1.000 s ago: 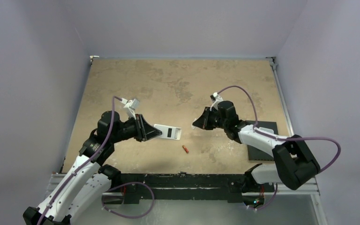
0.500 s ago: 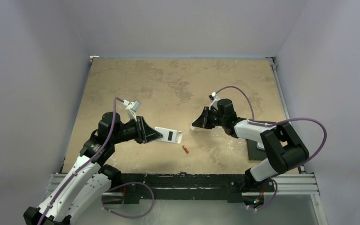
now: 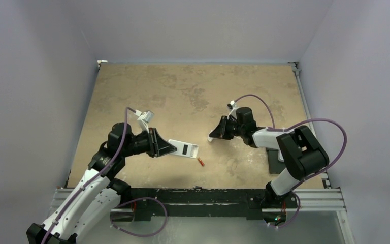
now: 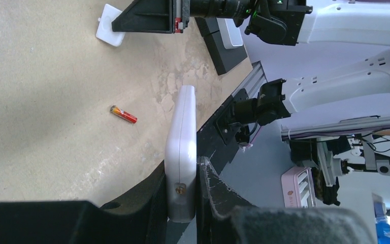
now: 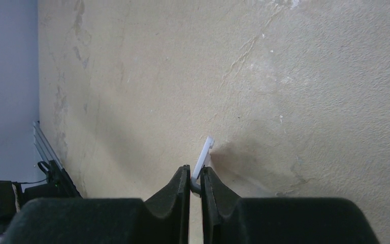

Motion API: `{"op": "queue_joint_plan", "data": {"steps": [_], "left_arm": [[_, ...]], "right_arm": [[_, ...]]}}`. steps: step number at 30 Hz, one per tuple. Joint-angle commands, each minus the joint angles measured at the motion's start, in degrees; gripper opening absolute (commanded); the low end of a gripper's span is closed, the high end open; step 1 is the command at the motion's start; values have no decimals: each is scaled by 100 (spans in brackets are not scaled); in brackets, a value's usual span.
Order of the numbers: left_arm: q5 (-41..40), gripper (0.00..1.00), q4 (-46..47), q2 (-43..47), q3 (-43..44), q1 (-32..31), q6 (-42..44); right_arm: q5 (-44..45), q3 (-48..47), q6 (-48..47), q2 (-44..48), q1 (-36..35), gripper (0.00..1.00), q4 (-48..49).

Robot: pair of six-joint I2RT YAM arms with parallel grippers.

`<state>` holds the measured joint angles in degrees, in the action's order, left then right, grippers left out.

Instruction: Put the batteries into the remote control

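My left gripper (image 3: 170, 147) is shut on one end of the white remote control (image 3: 184, 149), held roughly flat, broad face up, above the table. In the left wrist view the remote (image 4: 181, 152) sits clamped between both fingers (image 4: 210, 193). One red battery (image 3: 200, 161) lies loose on the table just right of the remote's free end, also seen as the battery (image 4: 123, 115). My right gripper (image 3: 214, 136) is low over the table. Its jaws (image 5: 195, 178) stand a narrow slit apart around a small white plastic piece (image 5: 203, 155), which leans loosely between them with its far edge at the table.
A black pad (image 3: 274, 161) lies at the right near edge, mostly under my right arm, with a pale grey block (image 4: 231, 38) on it. The metal rail (image 3: 198, 195) runs along the table's near edge. Walls close in the table on three sides.
My right gripper has sunk toward the table with the white piece and its jaws have parted slightly. The right elbow swung inward. My left gripper carried the remote a little nearer.
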<state>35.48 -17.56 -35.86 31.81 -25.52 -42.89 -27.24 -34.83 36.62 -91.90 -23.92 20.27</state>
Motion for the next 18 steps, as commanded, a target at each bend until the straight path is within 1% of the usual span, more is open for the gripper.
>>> {"op": "queue_joint_plan", "data": {"steps": [1, 5, 11, 14, 18], "left_arm": [[149, 0, 347, 31, -73, 21, -111], [145, 0, 406, 11, -112, 21, -144], [94, 0, 435, -59, -136, 21, -149], [29, 0, 386, -110, -130, 21, -129], [-23, 0, 376, -166, -131, 21, -123]], "right_arm": [[-190, -148, -122, -70, 118, 21, 217], [-156, -142, -195, -66, 189, 31, 108], [88, -189, -331, 112, 228, 43, -201], [306, -215, -461, 323, 222, 48, -494], [746, -197, -630, 778, 229, 51, -931]]}}
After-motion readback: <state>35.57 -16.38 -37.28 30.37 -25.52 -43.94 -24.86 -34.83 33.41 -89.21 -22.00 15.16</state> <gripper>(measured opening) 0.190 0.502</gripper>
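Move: Just beyond the right hand's fingertips, the battery cover it still holds has its middle about 2 cm to the left, 1 cm ahead and 2 cm below. From that hand the battery lies some 10 cm back, 6 cm left and 3 cm below; the remote control hangs about 14 cm back, 12 cm left and 15 cm above. From the left hand, the cover is roughly 15 cm ahead, 17 cm right and 18 cm below. Letting go of the battery cover at the table, the right hand spreads its fingers to about half open while drawing off some 2 cm to its right, away from the cover and the battery. It first sinks a last half centimetre or so, then begins to rise as the fingers clear the cover. ##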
